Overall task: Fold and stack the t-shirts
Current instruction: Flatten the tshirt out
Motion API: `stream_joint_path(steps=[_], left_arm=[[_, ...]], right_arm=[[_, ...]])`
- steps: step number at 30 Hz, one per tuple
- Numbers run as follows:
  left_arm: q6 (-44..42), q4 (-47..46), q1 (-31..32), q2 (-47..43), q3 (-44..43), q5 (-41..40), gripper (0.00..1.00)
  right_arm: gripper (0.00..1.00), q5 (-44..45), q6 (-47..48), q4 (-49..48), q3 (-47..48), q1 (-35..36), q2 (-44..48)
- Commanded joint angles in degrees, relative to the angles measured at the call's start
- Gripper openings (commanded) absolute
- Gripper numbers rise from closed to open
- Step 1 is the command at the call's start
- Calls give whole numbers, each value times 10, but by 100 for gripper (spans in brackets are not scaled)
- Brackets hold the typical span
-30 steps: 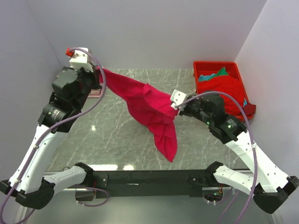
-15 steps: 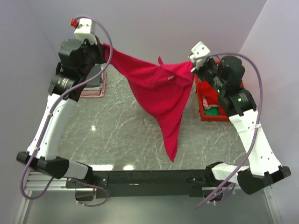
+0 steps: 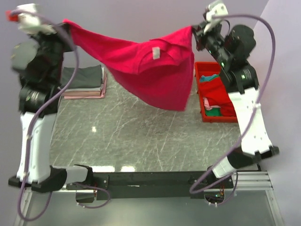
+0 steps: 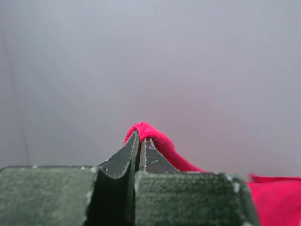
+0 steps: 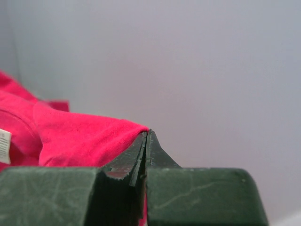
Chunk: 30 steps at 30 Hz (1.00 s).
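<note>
A large crimson-pink t-shirt (image 3: 150, 75) with a small white neck tag (image 3: 155, 52) hangs stretched high above the table between both arms. My left gripper (image 3: 65, 23) is shut on its left top corner, where the cloth (image 4: 155, 139) folds over the closed fingertips (image 4: 141, 136). At the upper right my right gripper (image 3: 194, 29) is shut on the other corner, cloth (image 5: 84, 136) pinched at its tips (image 5: 146, 134). A stack of folded t-shirts (image 3: 84, 81), dark grey over pale pink, lies at the table's back left. More t-shirts, red and teal-green (image 3: 217, 94), fill the bin.
A rigid red plastic bin (image 3: 203, 115) stands at the table's right edge under the right arm. The grey marble tabletop (image 3: 141, 136) stretches below the hanging shirt. Pale walls close in at the back and on both sides.
Both arms have risen and spread apart, lifting the crimson shirt off the table and pulling it from a bunched drape into a wide hanging sheet with the neck tag showing.
</note>
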<state>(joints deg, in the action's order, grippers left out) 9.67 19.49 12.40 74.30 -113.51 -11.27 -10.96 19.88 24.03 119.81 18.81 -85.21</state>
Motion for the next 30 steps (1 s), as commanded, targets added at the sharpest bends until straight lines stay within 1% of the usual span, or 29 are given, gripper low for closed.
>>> stream_joint_path(steps=[1,3,5,7,8,9,10,11,12,13,14,15,16,17,18,19,20,21,22,23,24,25,26,27,28,30], left_arm=[[-13,-84,-2,-71,-10,-39,1],[-10,-82,-2,-85,-34,-27,1],[1,-79,-2,-99,-36,-10,1],[30,-84,-2,-128,-6,28,1],[39,-87,-2,-140,10,47,1],[59,-88,-2,-153,45,105,1],[69,-93,-2,-167,65,134,1],[79,-97,-2,-197,87,184,1],[103,-101,-2,-213,138,270,1],[122,-109,-2,-229,168,330,1],[140,-118,-2,-260,201,383,1],[197,-133,-2,-276,286,431,1],[239,-158,-2,-293,339,540,1],[285,-255,-1,-325,399,584,1],[373,-294,0,-342,512,624,1],[394,-319,3,-375,559,653,3],[394,-296,20,-393,595,658,13],[361,-262,31,-411,642,658,40],[337,-227,41,-435,653,656,50],[316,-198,58,-441,660,670,55],[278,-137,61,-444,658,683,62],[258,-106,63,-442,649,690,65],[238,-75,65,-439,638,681,68],[201,-35,68,-435,615,668,76],[187,-23,70,-425,606,659,78],[156,6,71,-407,586,623,81]], right_arm=[[0,-22,-90,-34,88,-3,-59],[0,-17,-102,-71,111,-3,-80],[0,-16,-112,-83,122,-4,-91],[0,-15,-119,-86,116,-7,-88],[0,-30,-122,-95,90,-9,-81],[0,-39,-128,-101,69,-14,-73],[0,-50,-137,-110,46,-26,-66],[0,-64,-142,-128,-8,-36,-50],[0,-111,-149,-141,-40,-46,-41],[0,-135,-159,-154,-77,-56,-32],[0,-164,-153,-170,-146,-80,-22],[2,-218,-141,-167,-177,-88,-19],[6,-232,-114,-162,-207,-96,-16],[19,-251,-98,-150,-262,-111,-13],[30,-259,-79,-140,-288,-121,-12],[55,-249,-47,-129,-311,-127,-12],[62,-246,-28,-94,-341,-147,-14],[65,-242,-13,-80,-354,-156,-15],[67,-227,8,-71,-366,-169,-15],[67,-223,12,-65,-389,-182,-15],[68,-220,12,-63,-400,-210,-13],[70,-228,25,-55,-411,-223,-11],[71,-231,32,-39,-418,-231,-9],[71,-231,38,-34,-425,-235,-5],[73,-232,59,-25,-438,-236,4],[73,-282,74,15,-445,-231,14]])
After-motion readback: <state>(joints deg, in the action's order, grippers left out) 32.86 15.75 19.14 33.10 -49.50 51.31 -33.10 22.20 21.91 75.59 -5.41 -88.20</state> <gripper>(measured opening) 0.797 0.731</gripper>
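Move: Both hands still hold the t-shirt stretched between them high in the air, its landing place being the bare middle of the table: from the left hand about 28 cm right, 4 cm back and 60 cm below; from the right hand roughly 15 cm left, 8 cm back and 56 cm below. The folded stack lies about 10 cm left and 15 cm ahead of the left hand, far below; the red bin some 23 cm right and 7 cm ahead of the right hand. Left hand swings back some 18 cm, rising at first, then drops right and down, wrist turning about 70 degrees clockwise, while the right reaches 5 cm forward before sinking about 35 cm, drifting right and tipping steeply down. Late in the descent both grippers open and let go of the t-shirt, left ending above its left side, right over the bin's near-side left edge. ##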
